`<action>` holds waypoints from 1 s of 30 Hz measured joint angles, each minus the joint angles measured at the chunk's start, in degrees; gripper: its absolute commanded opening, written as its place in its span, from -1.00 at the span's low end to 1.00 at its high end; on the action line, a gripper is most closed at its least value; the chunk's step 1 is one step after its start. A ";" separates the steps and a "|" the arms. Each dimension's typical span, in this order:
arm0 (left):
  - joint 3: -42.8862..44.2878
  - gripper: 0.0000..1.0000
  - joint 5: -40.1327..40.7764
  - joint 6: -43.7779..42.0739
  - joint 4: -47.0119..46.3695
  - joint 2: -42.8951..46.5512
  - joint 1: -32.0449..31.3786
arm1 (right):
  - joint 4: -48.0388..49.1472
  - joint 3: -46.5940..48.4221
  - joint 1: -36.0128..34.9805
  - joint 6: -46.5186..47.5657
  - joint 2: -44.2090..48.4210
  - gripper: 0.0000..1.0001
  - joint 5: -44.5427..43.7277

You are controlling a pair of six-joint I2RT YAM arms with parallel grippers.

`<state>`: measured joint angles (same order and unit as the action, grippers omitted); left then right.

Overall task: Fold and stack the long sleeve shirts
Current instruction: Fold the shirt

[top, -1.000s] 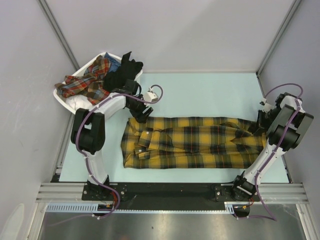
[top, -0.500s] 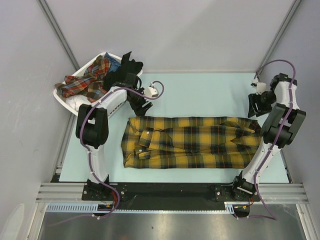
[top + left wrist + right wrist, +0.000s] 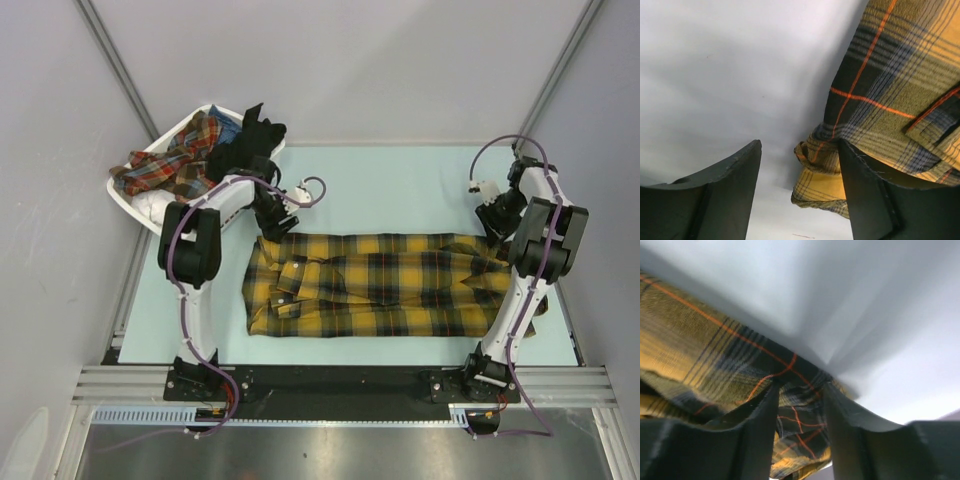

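A mustard-yellow and black plaid long sleeve shirt (image 3: 385, 285) lies spread flat across the table, collar to the right. My left gripper (image 3: 275, 222) is at its far left corner. In the left wrist view that gripper (image 3: 800, 146) is open, and the shirt's bunched corner (image 3: 822, 187) lies between the fingers, close to the right finger (image 3: 865, 190). My right gripper (image 3: 496, 222) is down at the shirt's far right corner. In the right wrist view its jaws (image 3: 800, 390) stand apart astride a dark fold of the shirt (image 3: 800, 425).
A white slatted basket (image 3: 150, 207) stands at the far left corner, holding a red plaid shirt (image 3: 175, 165) and black clothing (image 3: 245, 145). Metal frame posts and grey walls close in both sides. Bare pale table (image 3: 400, 190) lies beyond the shirt.
My right gripper opened off the shirt's right edge, rose, and came down farther back and left on the far right corner. The left gripper shifted slightly and stayed open.
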<state>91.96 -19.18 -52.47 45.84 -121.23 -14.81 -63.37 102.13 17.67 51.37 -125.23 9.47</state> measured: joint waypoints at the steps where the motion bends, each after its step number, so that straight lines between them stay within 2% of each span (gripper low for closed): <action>1: 0.00 0.22 -0.02 -0.24 0.20 -0.07 0.22 | 0.35 -0.57 -0.24 0.37 -0.42 -0.48 -0.52; 2: 0.00 0.09 -0.07 -0.59 0.46 -0.07 0.42 | 0.85 -1.25 -0.61 0.94 -0.68 -0.78 -1.07; 3: 0.00 0.03 -0.20 -0.85 0.83 -0.07 0.61 | 1.36 -1.99 -1.07 1.14 -0.83 -0.94 -1.75; 4: 0.00 -0.05 -0.37 -1.01 1.09 -0.07 0.74 | 1.62 -2.40 -1.44 1.84 -0.87 -1.00 -2.27; 8: -0.04 -0.62 -1.70 -0.94 2.49 -0.07 1.22 | 2.36 -2.69 -3.08 1.77 -0.87 -1.00 -5.20; 10: -0.28 -0.81 -2.71 -0.17 3.02 -0.07 1.62 | 3.17 -2.60 -3.63 1.16 -0.90 -1.00 -6.08; 11: -0.57 -0.97 -3.21 0.20 3.17 0.04 1.88 | 3.85 -2.47 -3.80 0.90 -0.92 -1.00 -6.49; 14: -1.95 -1.00 -4.17 1.05 3.13 0.70 2.73 | 7.50 -0.33 -4.90 -0.39 -2.08 -1.00 -8.39; 20: -4.44 -1.00 -5.25 2.47 3.52 2.58 3.30 | 17.57 12.04 -9.44 -2.75 -10.25 -1.00 -12.46; 26: -7.48 -1.00 -5.22 3.32 4.59 4.61 3.34 | 29.81 30.62 -17.38 -2.34 -23.54 -1.00 -17.31; 30: -10.25 -1.00 -5.22 3.34 6.62 6.71 3.39 | 39.41 33.35 -23.04 1.07 -27.65 -0.96 -19.45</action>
<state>81.71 -24.40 -49.12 52.47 -114.52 -11.42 -23.97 135.48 -5.37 52.45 -152.88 -9.98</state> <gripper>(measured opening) 0.009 0.011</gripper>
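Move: Both hands are over the far edge of the yellow plaid shirt. Its far left corner is between the left hand's open fingers, about 1 cm back, 1 cm left and 1 cm down; a buttoned cuff lies some 10 cm back and 4 cm right, and the basket centre about 17 cm ahead and 15 cm left. The far right corner lies about 2 cm under the right hand, with the shirt's loose end some 20 cm back and 6 cm right. Down a last 1.5 cm goes the right hand, pinching the far right corner, then it sweeps forward nearly 30 cm and 13 cm left just over the table, picking up speed, its fingers tipping out forward by some 45 degrees. The left hand pinches the far left corner and draws it back about 7 cm and slightly left, staying low. ##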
